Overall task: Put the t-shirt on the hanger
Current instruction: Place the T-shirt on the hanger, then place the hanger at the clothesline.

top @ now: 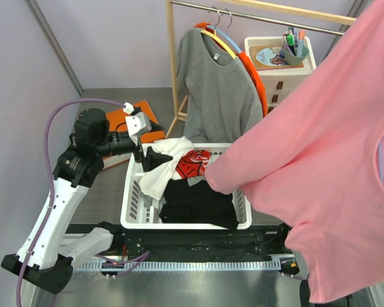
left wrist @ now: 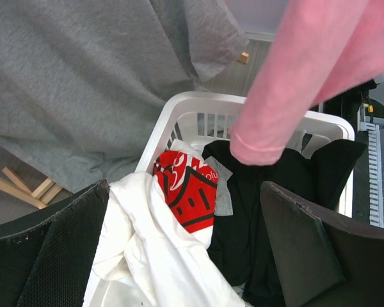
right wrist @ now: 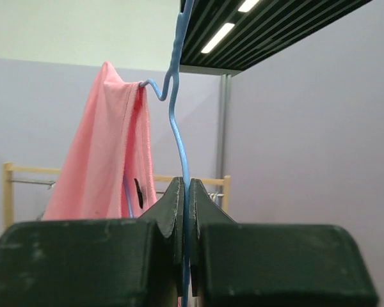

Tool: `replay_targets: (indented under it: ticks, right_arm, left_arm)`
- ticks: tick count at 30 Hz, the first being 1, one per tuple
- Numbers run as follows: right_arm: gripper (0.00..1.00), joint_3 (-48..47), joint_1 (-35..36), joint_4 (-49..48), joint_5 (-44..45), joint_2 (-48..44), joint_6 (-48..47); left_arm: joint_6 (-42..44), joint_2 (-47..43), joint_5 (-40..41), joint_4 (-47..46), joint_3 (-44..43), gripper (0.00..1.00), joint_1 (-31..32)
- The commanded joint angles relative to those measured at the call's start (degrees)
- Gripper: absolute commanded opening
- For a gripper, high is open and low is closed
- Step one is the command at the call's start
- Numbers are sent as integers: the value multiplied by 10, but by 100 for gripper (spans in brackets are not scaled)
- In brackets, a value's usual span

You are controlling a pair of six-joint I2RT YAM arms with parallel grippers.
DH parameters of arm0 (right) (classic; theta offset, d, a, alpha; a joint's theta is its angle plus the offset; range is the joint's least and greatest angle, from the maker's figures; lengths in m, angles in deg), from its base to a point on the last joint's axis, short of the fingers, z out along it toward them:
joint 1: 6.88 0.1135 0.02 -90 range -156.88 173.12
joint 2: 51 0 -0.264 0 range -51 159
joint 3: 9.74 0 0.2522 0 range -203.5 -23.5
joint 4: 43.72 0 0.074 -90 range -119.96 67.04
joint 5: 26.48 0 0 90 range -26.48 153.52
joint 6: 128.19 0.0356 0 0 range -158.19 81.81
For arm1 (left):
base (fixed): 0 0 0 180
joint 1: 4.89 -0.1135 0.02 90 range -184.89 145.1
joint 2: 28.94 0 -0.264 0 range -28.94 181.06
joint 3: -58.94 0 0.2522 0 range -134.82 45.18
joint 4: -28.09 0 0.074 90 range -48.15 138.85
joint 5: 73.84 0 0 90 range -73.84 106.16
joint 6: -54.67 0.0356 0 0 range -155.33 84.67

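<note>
The pink t-shirt (top: 326,160) hangs high on the right and fills that side of the top view, one sleeve (left wrist: 288,83) dangling over the basket. In the right wrist view it (right wrist: 109,153) drapes over the light-blue wire hanger (right wrist: 177,128), a small dark label showing. My right gripper (right wrist: 184,192) is shut on the hanger's wire just below the hook; this gripper is outside the top view. My left gripper (top: 155,158) hovers open over the basket's left side, its fingers (left wrist: 57,249) spread wide above the white garment with nothing between them.
A white laundry basket (top: 131,211) holds a white garment with a red print (top: 192,164) and black clothes (top: 198,201). Behind it a grey shirt (top: 217,83) hangs on a wooden rack (top: 173,64). A white drawer unit (top: 285,77) stands back right, an orange box (top: 125,121) back left.
</note>
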Motion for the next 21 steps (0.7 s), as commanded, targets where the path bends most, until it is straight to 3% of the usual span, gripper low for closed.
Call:
replay_targets:
  ticks: [1, 7, 10, 16, 17, 21]
  right_arm:
    - [1, 8, -2, -155, 81, 90, -100]
    - [1, -17, 6, -222, 121, 151, -220]
    - [1, -8, 7, -236, 96, 146, -242]
    - [1, 54, 6, -113, 3, 77, -174]
    - [1, 69, 5, -76, -53, 55, -157]
    - [1, 131, 2, -2, -126, 27, -89]
  left_arm:
    - [-14, -9, -23, -46, 7, 100, -3]
    - [-10, -14, -35, -71, 41, 100, -2]
    - [-3, -15, -35, -74, 52, 100, -2]
    - [-5, -8, -42, -85, 66, 100, -3]
    - [-6, -7, -41, -85, 66, 100, -3]
    - [-12, -6, -42, -84, 68, 100, -3]
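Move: The right hand, gripping the blue hanger near one end, has the pink t-shirt's middle about 20 cm ahead, 10 cm to its left and roughly level. The white basket lies some 26 cm ahead, 35 cm left and 65 cm below it; the grey sweater hangs about 50 cm ahead, 28 cm left and 35 cm below. From the left hand, the t-shirt's middle is some 35 cm right, 5 cm back and 28 cm above. Forward about 12 cm in a quick swing, rising and sliding right some 6 cm each, the right hand keeps its shut grip on the hanger and turns clockwise, flinging the t-shirt outward; then it swings back left and down to its starting height, drawing back slightly, fingers tipping lower. The left hand sinks a few centimetres over the basket, wide open and empty. ##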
